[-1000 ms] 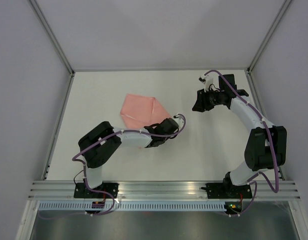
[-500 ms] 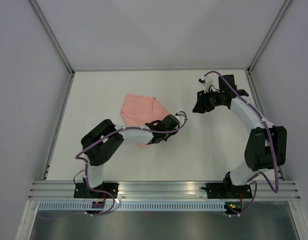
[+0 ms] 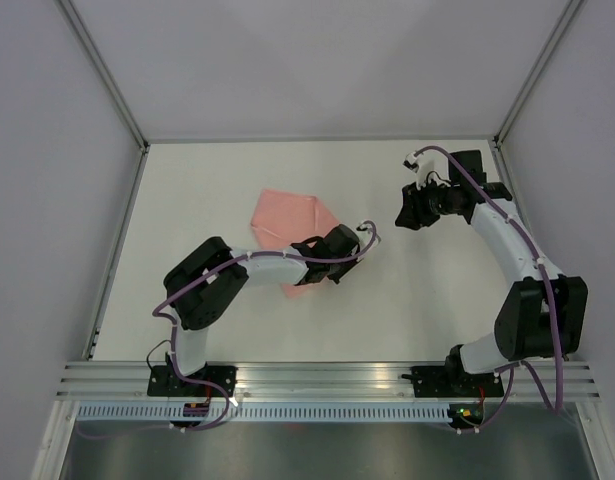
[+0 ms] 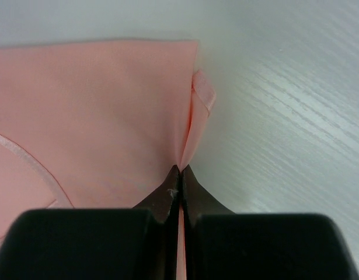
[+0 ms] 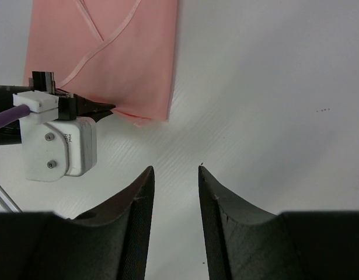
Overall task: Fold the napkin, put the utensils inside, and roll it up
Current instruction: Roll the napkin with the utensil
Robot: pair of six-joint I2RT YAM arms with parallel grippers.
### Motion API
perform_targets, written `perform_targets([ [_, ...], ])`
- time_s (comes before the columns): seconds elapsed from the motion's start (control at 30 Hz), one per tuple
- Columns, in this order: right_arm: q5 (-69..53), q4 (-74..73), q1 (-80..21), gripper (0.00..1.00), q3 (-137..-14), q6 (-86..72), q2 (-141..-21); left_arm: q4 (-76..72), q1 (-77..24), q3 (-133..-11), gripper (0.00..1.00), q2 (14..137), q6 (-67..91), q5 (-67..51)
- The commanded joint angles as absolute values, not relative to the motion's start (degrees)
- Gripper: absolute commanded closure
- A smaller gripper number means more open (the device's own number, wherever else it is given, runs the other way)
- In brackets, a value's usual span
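The salmon-pink napkin (image 3: 292, 212) lies folded on the white table, left of centre. It also shows in the left wrist view (image 4: 97, 116) and the right wrist view (image 5: 126, 58). My left gripper (image 3: 329, 240) (image 4: 180, 169) is shut on the napkin's right-hand edge near a corner, and a thin fold of cloth rises from between the fingertips. The right wrist view shows the left gripper (image 5: 106, 108) pinching that edge. My right gripper (image 3: 405, 212) (image 5: 175, 170) hovers open to the right of the napkin, over bare table, holding nothing. The utensils are out of view.
The white table (image 3: 187, 180) is enclosed by pale walls with metal posts at the back corners. An aluminium rail (image 3: 327, 378) runs along the near edge, where both arm bases are bolted. The left forearm lies across the napkin's near part.
My left gripper closed on the napkin's edge and shifted a little to the right, pulling the cloth with it. The right arm drew back slightly to the right, still open.
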State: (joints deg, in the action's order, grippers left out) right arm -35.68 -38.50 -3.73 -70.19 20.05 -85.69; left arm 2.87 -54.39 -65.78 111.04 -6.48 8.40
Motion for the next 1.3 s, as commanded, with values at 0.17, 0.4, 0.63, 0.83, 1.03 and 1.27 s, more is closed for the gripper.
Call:
perform_targets([
  [0.17, -34.37, -41.66, -2.99, 0.58, -66.10, 26.98, -79.64, 10.81, -55.63, -64.51, 0.98, 110.39, -5.10, -6.85],
  [0.4, -33.57, -42.89, -2.81, 0.58, -63.11, 30.49, -77.26, 12.65, -58.62, -67.32, 0.98, 109.77, -5.01, -10.72],
  [0.63, -34.10, -44.56, -2.81, 0.57, -60.30, 34.89, -74.36, 14.33, -59.94, -68.47, 0.98, 111.97, -4.57, -13.98],
  [0.83, -34.10, -43.42, -2.81, 0.56, -58.36, 36.03, -73.21, 13.54, -59.85, -68.29, 0.85, 109.61, -3.87, -9.68],
  [1.03, -34.36, -43.33, -2.81, 0.56, -58.89, 35.86, -74.44, 12.83, -59.41, -68.73, 0.64, 106.09, -4.04, -5.37],
  [1.27, -34.37, -43.33, -2.81, 0.55, -58.62, 36.56, -73.57, 11.43, -58.62, -68.91, 0.51, 102.13, -4.13, -3.69],
])
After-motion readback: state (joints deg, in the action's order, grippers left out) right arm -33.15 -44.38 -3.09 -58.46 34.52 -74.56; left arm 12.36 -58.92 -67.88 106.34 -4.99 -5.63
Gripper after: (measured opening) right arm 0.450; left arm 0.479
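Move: The left gripper is already shut on the napkin's near right-hand edge, at table level. The napkin's middle lies about 10 cm ahead and 8 cm to the left of that gripper; its right corner sits roughly 6 cm ahead and 7 cm to the right, its near corner some 4 cm back and 12 cm left. From the open right hand, hovering, the napkin's middle is about 28 cm left, 5 cm ahead and 15 cm below. Keep the left gripper's pinch on the edge and drag the napkin about 9.5 cm back towards the base and 4 cm right over the table, turning the wrist some 15 degrees clockwise and tipping the fingers steeper. Pause, open to let go, then ease up and slightly forward. Draw the open right hand back about 6 cm, sinking a little. ##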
